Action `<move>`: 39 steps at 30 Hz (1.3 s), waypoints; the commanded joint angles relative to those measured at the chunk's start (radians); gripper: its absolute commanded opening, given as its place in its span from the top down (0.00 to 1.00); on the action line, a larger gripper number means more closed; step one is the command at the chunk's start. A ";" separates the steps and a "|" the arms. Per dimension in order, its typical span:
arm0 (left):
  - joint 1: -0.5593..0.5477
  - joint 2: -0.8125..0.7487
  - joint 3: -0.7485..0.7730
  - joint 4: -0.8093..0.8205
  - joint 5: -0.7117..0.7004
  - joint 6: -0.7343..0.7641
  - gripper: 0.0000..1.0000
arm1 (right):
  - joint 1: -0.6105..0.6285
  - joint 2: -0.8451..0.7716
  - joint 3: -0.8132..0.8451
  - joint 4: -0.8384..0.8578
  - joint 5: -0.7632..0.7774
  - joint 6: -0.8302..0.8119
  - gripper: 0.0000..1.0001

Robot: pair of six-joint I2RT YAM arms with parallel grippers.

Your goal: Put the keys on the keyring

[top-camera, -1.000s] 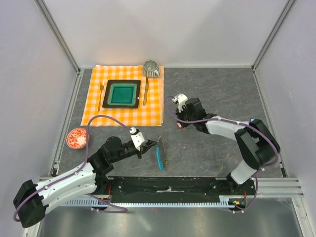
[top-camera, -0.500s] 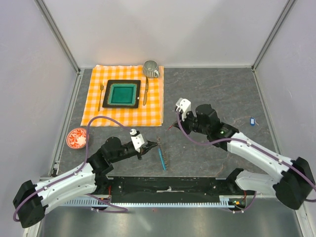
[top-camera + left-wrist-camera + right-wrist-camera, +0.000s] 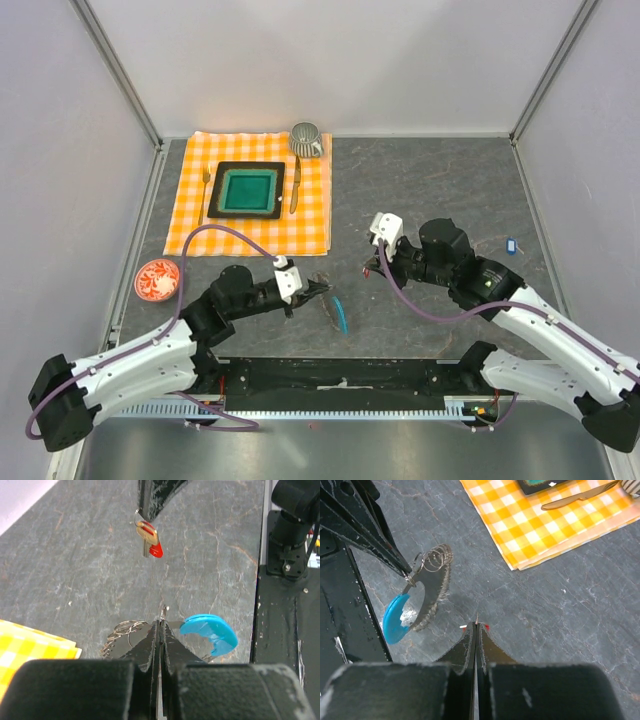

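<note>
My left gripper (image 3: 318, 290) is shut on the keyring (image 3: 335, 308), a floppy dark coil with a light-blue strip (image 3: 210, 632), and holds it well above the table. In the left wrist view the jaws (image 3: 161, 622) pinch the wire, with coil loops (image 3: 122, 632) to the left. My right gripper (image 3: 370, 266) is shut on the red key (image 3: 149, 540), which hangs from its fingertips a short way beyond the ring. In the right wrist view only red slivers (image 3: 486, 627) show beside the shut jaws (image 3: 476, 625); the keyring (image 3: 437, 575) hangs ahead to the left. The blue key (image 3: 510, 244) lies at the far right.
An orange checked cloth (image 3: 190, 230) at the back left carries a green plate (image 3: 248, 190), a fork (image 3: 204, 195), a knife (image 3: 295, 185) and a cup (image 3: 306, 138). A red-patterned saucer (image 3: 157, 280) sits at the left edge.
My right arm has swung toward the near middle with the red key, closing on the keyring. My left gripper has shifted slightly right and the ring has turned. The blue key became uncovered.
</note>
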 commanded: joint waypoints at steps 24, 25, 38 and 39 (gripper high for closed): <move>-0.021 0.123 0.467 -0.391 0.007 0.241 0.98 | 0.008 -0.137 0.010 0.065 -0.110 -0.042 1.00; -0.021 0.122 0.453 -0.364 0.013 0.241 0.98 | 0.006 -0.126 0.010 0.070 -0.112 -0.040 1.00; -0.020 0.007 0.316 -0.201 -0.029 0.200 0.98 | 0.009 -0.089 0.007 0.134 -0.182 -0.071 1.00; -0.021 0.008 0.318 -0.202 -0.023 0.198 0.98 | 0.009 -0.091 0.007 0.133 -0.195 -0.072 1.00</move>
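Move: The left fingers hold the keyring; the keys in the right fingers are about 3 cm ahead of the left hand, 10 to its right and 2 higher. From the right hand the keyring hangs roughly 5 cm back, 10 to the left and 6 below, with the knife on the table some 20 cm ahead, 17 left and 20 below. The placemat's middle is about 22 cm ahead of the left hand, 18 left and 16 below. Left lifts its keyring about 9 cm, sinks 2, nearing the keys the right hand draws up and back. ##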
